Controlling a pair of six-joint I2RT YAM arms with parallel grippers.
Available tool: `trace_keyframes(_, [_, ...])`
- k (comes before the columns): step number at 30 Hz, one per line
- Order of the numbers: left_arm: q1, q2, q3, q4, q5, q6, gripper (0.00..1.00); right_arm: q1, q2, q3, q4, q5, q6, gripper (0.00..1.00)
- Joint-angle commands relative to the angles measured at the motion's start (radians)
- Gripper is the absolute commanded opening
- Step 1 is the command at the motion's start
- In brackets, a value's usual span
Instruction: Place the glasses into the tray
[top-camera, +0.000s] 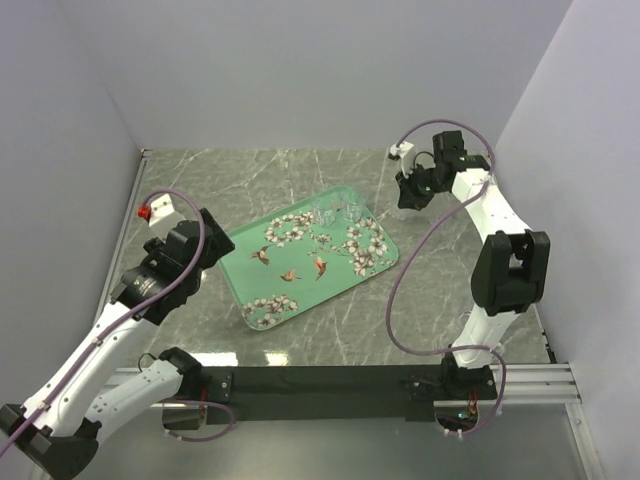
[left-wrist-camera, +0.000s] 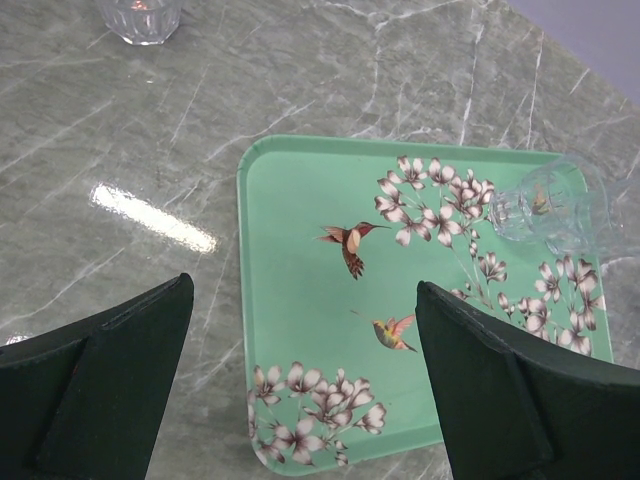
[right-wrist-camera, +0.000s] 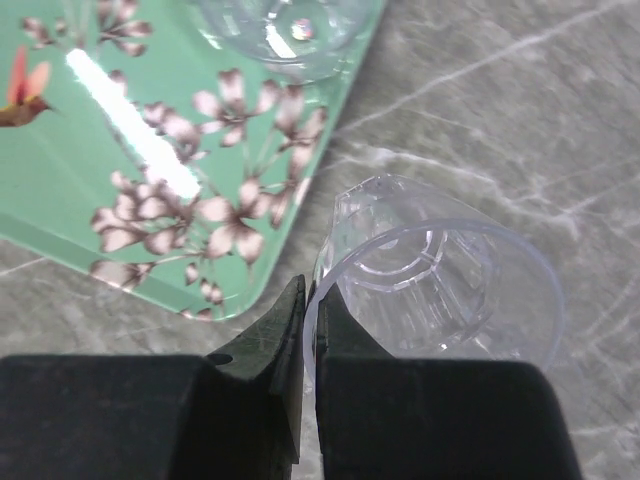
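The mint-green tray with blossoms and birds lies mid-table. My right gripper is shut on the rim of a clear glass and holds it over the marble just off the tray's corner. Two other clear glasses rest in the tray near that corner. They also show in the left wrist view, standing upright. A fourth glass stands on the table beyond the tray. My left gripper is open and empty by the tray's left end.
The table is grey-green marble, enclosed by pale walls on the left, back and right. The right arm rises along the right side and the left arm along the left. A black rail runs along the near edge.
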Motion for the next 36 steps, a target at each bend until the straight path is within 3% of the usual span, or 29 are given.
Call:
trace_keyframes(1, [0.003,-0.019,-0.009,0.032,-0.009,-0.016,1.00,0.018,-0.066,-0.073,0.022,-0.103,-0.063,0.00])
trace_keyframes(13, [0.003,-0.019,-0.021,0.047,-0.001,-0.024,0.99,0.139,-0.200,-0.338,0.191,-0.151,-0.285,0.00])
trace_keyframes(31, [0.003,-0.079,-0.049,0.031,-0.003,-0.056,0.99,0.257,-0.031,-0.239,0.237,0.043,-0.305,0.00])
trace_keyframes(36, [0.003,-0.082,-0.060,0.040,0.009,-0.055,0.99,0.264,-0.022,-0.243,0.261,0.092,-0.273,0.09])
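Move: The right gripper, already pinching a glass by its rim, is taking it to the free tray spot about 9 cm to its left, 2 cm back and some 11 cm below. The nearer standing glass is roughly 13 cm left and 4 cm ahead of the right hand, the other glass 20 cm left and 3 cm ahead, both about 11 cm lower. From the left hand the spot lies some 36 cm right, 15 cm ahead and 19 cm below. Keep the rim pinched and swing the right gripper left and back over the tray's right edge, sinking as you go and turning the hand about 25 degrees counter-clockwise. Once some 8 cm to the left, ease forward 2–3 cm while lowering the glass the last few centimetres towards the tray floor, on the robot's side of the two standing glasses, and hold it there with the fingers still shut. ##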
